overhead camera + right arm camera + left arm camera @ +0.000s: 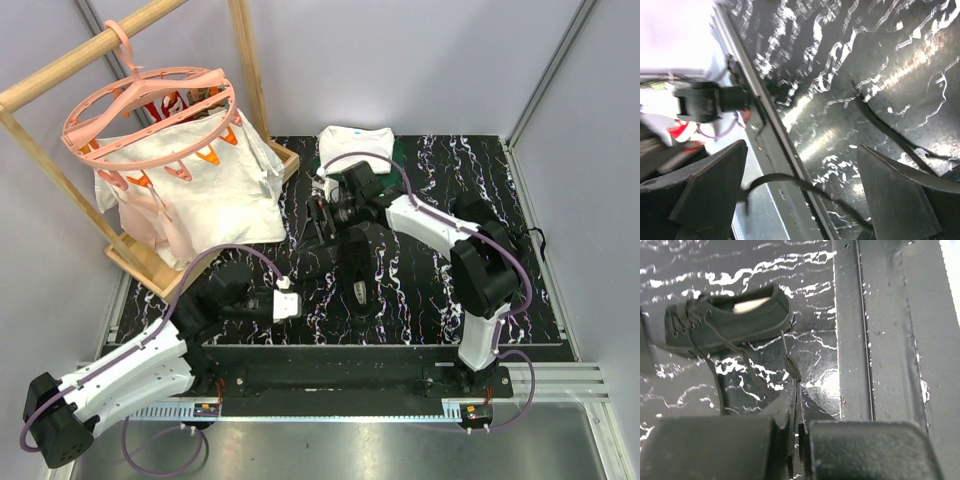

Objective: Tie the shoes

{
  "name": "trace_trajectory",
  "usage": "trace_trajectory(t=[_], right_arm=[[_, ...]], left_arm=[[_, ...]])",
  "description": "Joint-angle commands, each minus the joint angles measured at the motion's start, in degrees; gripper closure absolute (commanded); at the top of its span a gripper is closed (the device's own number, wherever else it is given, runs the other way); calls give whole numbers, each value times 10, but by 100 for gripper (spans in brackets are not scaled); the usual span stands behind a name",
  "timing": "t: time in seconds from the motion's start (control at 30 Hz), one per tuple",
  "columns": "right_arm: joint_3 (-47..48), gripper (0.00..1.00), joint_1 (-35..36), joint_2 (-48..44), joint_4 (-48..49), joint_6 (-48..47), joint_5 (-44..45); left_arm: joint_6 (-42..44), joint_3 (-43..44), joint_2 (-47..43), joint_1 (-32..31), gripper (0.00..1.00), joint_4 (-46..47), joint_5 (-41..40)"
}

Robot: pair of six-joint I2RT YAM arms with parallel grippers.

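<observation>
The black sneaker [730, 317] stands upright on the marbled mat; from above, the shoe [355, 262] is mid-table between both arms. One thin black lace [790, 364] runs from the shoe's eyelets down into my left gripper [796, 386], which is shut on the lace. From above, the left gripper [305, 303] sits just left of the shoe. My right gripper [801, 150] stands wide open. A loose lace strand [790, 179] crosses the gap between its fingers, unpinched. In the top view the right gripper [322, 218] hovers at the shoe's far left.
Folded white and dark green clothes [358, 145] lie at the mat's far edge. A wooden rack with a white bag [200, 195] and a pink clip hanger [150, 110] stands at the back left. A metal rail [880, 340] runs along the mat's near edge.
</observation>
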Motion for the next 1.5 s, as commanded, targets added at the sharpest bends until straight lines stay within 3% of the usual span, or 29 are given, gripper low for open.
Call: trace_trajectory(t=[0.0, 0.1, 0.17, 0.27, 0.37, 0.53, 0.8, 0.83, 0.9, 0.93, 0.97, 1.0, 1.07, 1.1, 1.2, 1.33, 1.47], right_arm=[[73, 0, -50, -78, 42, 63, -66], [131, 0, -108, -72, 71, 167, -111], [153, 0, -128, -66, 127, 297, -147], [237, 0, -158, -53, 157, 391, -149], [282, 0, -177, -26, 159, 483, -141], [301, 0, -196, 16, 246, 626, -154], [298, 0, -239, 6, 290, 636, -158], [286, 0, -245, 3, 315, 631, -166], [216, 0, -253, -10, 484, 618, -218], [196, 5, -248, -15, 481, 539, -233], [200, 6, -241, -17, 293, 444, -245], [217, 6, -224, -13, 165, 200, -235], [253, 8, -200, -5, -91, -6, -146], [245, 8, -176, -8, -122, -120, -117], [165, 11, -146, -37, -127, -240, -64], [68, 25, -77, -62, -112, -336, -21], [23, 46, -21, -63, -102, -406, 32]], left_arm=[[-67, -25, 0, 0, 100, 93, -51], [-128, -24, 46, 6, 100, 161, -96], [-158, -9, 86, 32, 100, 197, -96], [-187, 48, 183, 65, 100, 206, -88], [-196, 115, 278, 85, 100, 231, -138], [-224, 239, 434, 143, 100, 228, -183], [-211, 308, 518, 160, 100, 239, -226], [-214, 316, 525, 162, 100, 237, -230], [-221, 332, 544, 169, 100, 233, -231], [-224, 338, 549, 171, 100, 231, -228], [-228, 347, 560, 175, 100, 229, -220], [-231, 353, 566, 180, 100, 221, -213], [-235, 370, 581, 184, 100, 209, -195], [-235, 376, 586, 189, 100, 199, -191], [-251, 401, 610, 203, 100, 177, -174], [-285, 437, 645, 219, 100, 142, -140], [-300, 444, 663, 219, 100, 136, -130]])
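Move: The left hand already pinches one lace's tip. The shoe's toe, which it will draw level with, is about 28 cm ahead and 12 cm right; the shoe's middle is about 17 cm ahead and 13 cm right. For the open right hand, the loose lace on the table lies about 4 cm ahead and 2 cm left, some 12 cm below; the shoe's middle is level with it and 9 cm right. That loose lace is roughly 17 cm ahead and 4 cm right of the left hand. Forward sweeps the left hand, some 31 cm from beside the heel to left of the toe, sinking slightly and turning about 50 degrees counter-clockwise while keeping its pinch on the lace tip. The right hand swings up nearly 30 cm, and forward and right, fingers tipping up, then drops back close to its start above the loose lace, fingers levelled down again and closing to about two thirds open. ##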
